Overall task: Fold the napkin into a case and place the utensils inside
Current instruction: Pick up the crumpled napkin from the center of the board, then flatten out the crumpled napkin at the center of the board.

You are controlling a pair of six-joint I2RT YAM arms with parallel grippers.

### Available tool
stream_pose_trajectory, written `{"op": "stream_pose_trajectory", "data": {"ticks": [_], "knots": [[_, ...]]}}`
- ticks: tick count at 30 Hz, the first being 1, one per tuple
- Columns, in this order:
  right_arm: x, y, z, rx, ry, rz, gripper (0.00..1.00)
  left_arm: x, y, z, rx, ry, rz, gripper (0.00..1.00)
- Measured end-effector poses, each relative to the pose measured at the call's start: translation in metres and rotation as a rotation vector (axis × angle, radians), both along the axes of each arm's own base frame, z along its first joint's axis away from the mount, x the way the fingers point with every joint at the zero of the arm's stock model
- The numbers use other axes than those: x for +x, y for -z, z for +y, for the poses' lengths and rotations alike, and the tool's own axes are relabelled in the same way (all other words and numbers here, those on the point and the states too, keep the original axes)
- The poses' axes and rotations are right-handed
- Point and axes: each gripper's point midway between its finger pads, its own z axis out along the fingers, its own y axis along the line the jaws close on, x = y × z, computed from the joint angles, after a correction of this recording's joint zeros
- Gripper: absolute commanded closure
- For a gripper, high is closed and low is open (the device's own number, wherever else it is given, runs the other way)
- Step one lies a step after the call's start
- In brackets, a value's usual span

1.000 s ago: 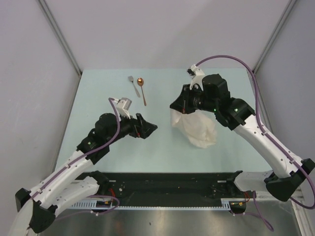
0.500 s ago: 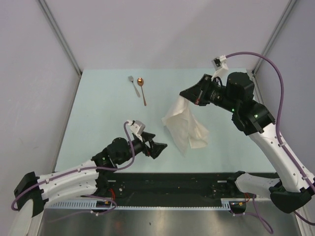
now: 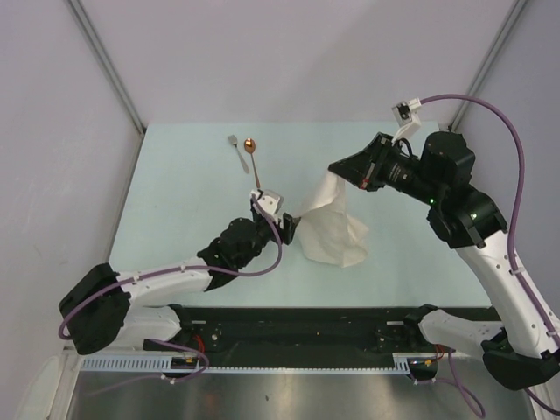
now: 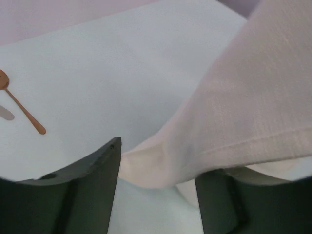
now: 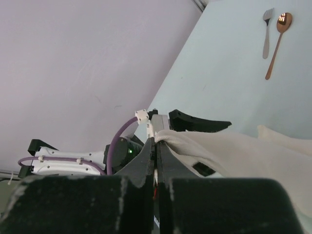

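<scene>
My right gripper [image 3: 336, 174] is shut on the top edge of the cream napkin [image 3: 332, 229] and holds it up, so the cloth hangs with its lower part on the table. In the right wrist view the closed jaws [image 5: 156, 142] pinch the napkin [image 5: 234, 152]. My left gripper [image 3: 293, 227] reaches low to the cloth's left corner. Its fingers [image 4: 85, 192] stand apart, and the napkin [image 4: 234, 112] corner lies between them, untouched on the left side. The silver fork [image 3: 236, 150] and the copper spoon [image 3: 253, 159] lie side by side near the back of the table, a little left of centre.
The pale green table [image 3: 175, 201] is walled by grey panels left, right and behind. A black rail [image 3: 297, 337] runs along the near edge between the arm bases. The spoon [image 4: 22, 109] shows far left in the left wrist view, the fork [image 5: 266, 31] and spoon [image 5: 277, 41] top right in the right wrist view.
The right gripper has lifted the napkin and carried it right. The left arm has swung low and rightward to the cloth's lower left corner, its jaws narrowing slightly.
</scene>
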Motion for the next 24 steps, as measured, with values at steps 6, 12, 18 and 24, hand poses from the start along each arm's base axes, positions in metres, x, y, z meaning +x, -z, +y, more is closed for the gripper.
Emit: {"op": "stream_pose_trajectory", "data": {"ticks": [6,12,18,24], "knots": [[-0.001,-0.004,-0.018,-0.009,0.041,-0.005,1.0,0.017,-0.023,0.003,-0.012,0.009,-0.03,0.83],[-0.006,-0.019,-0.056,-0.062,0.136,-0.054,1.0,-0.008,-0.056,-0.004,0.001,0.148,-0.003,1.0],[-0.068,-0.056,-0.08,-0.094,0.102,-0.178,1.0,-0.074,-0.153,0.014,-0.086,0.359,-0.049,1.0],[-0.153,-0.076,-0.104,-0.105,0.045,-0.309,1.0,-0.151,-0.259,0.052,-0.221,0.545,-0.228,1.0]]}}
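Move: A loose edge of the hanging napkin hangs at my open left fingers, only some 4 cm to the right and 2 cm ahead, at the same height. On the board about 18 cm below my left hand, the spoon lies roughly 20 cm ahead and 7 cm to the left, the fork 26 cm ahead and 13 cm left. From my right hand, which already holds the napkin's top, that edge is about 25 cm below, 8 cm left and 5 cm ahead. I nudge my left hand forward and up a little as its fingers shut on the napkin's edge, then sweep up some 25 cm, back towards the base and slightly left, turning about 30 degrees clockwise. My right hand keeps its pinch and draws right, then back about 15 cm with some rise, its fingertips tilting up. ##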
